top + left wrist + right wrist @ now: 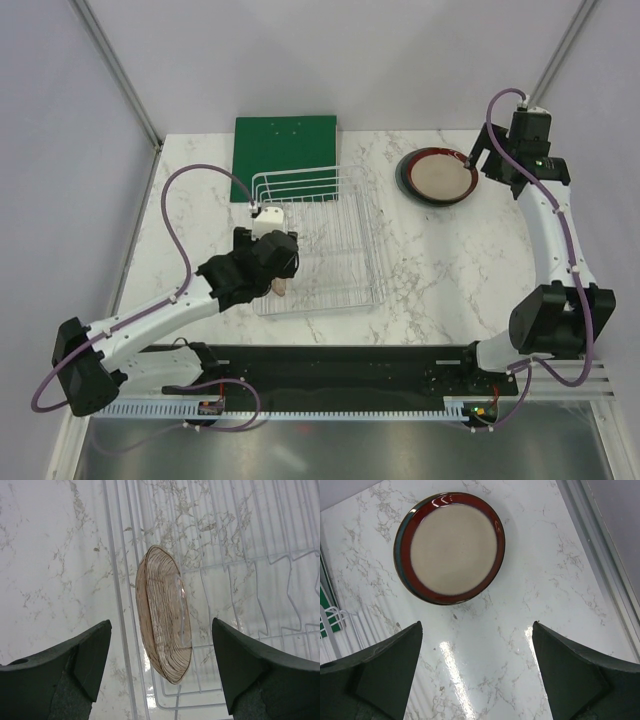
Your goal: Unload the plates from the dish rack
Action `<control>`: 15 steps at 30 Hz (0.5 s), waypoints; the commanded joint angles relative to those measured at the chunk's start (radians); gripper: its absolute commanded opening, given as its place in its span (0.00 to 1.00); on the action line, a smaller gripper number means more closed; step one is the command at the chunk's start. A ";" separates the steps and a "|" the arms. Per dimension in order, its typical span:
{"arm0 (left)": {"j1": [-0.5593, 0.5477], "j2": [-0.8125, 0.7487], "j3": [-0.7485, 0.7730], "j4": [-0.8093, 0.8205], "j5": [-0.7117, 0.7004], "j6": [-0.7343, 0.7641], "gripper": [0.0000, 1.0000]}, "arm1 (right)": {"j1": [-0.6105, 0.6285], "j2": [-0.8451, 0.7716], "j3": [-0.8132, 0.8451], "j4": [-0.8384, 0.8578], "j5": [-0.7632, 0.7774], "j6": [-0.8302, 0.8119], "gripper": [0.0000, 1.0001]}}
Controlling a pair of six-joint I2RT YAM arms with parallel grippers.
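The white wire dish rack (340, 235) stands mid-table. A brownish-pink plate (162, 630) stands on edge in its near-left corner and shows small in the top view (281, 286). My left gripper (161, 667) is open just above this plate, one finger on each side, not touching it. The maroon-rimmed plate with a tan centre (450, 547) lies flat at the back right, on a dark teal-grey plate (398, 560). My right gripper (477, 672) is open and empty above bare table, just near of that stack (438, 176). No pale grey-green plate shows.
A flat green board (285, 155) lies behind the rack at the back left. The rack's corner (337, 622) shows at the left edge of the right wrist view. The table's right edge and frame (600, 565) run close to the plate stack.
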 commanded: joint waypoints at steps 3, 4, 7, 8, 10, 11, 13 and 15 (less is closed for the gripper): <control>-0.029 0.071 0.063 -0.061 -0.124 -0.159 0.88 | 0.007 -0.099 -0.071 0.025 -0.029 0.011 0.97; -0.031 0.088 0.066 -0.061 -0.127 -0.162 0.87 | 0.007 -0.104 -0.076 0.025 -0.031 0.012 0.97; -0.035 0.117 0.071 -0.064 -0.134 -0.179 0.80 | 0.007 -0.119 -0.096 0.032 -0.038 0.014 0.96; -0.037 0.122 0.071 -0.064 -0.135 -0.187 0.79 | 0.007 -0.124 -0.102 0.032 -0.040 0.016 0.96; -0.040 0.132 0.071 -0.064 -0.138 -0.191 0.70 | 0.007 -0.127 -0.109 0.032 -0.044 0.017 0.96; -0.043 0.142 0.071 -0.068 -0.146 -0.199 0.70 | 0.007 -0.129 -0.116 0.035 -0.052 0.019 0.96; -0.043 0.145 0.071 -0.075 -0.153 -0.207 0.66 | 0.007 -0.132 -0.120 0.035 -0.054 0.017 0.95; -0.043 0.155 0.072 -0.077 -0.160 -0.210 0.61 | 0.007 -0.141 -0.128 0.033 -0.057 0.014 0.95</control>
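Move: The last plate, tan and ribbed, stands on edge in the dish rack about 9 cm below the left hand, some 4 cm ahead and level with it sideways. The rack's left side runs roughly 4 cm left of that plate and level with its middle; the empty rack's middle lies about 12 cm right of the hand and 9 cm ahead, some 12 cm down. From the idle right hand, the tan plate is about 62 cm left, 13 cm back and 18 cm below. Almost straight down, slowing as it goes, the left hand sinks about 2.5 cm towards the tan plate, turning some 5 degrees counter-clockwise while its wide-open fingers close to about two thirds open, one to each side of the plate's line, not yet gripping. The right hand, open and empty, eases back about 2.5 cm and slightly left, away over the table. ##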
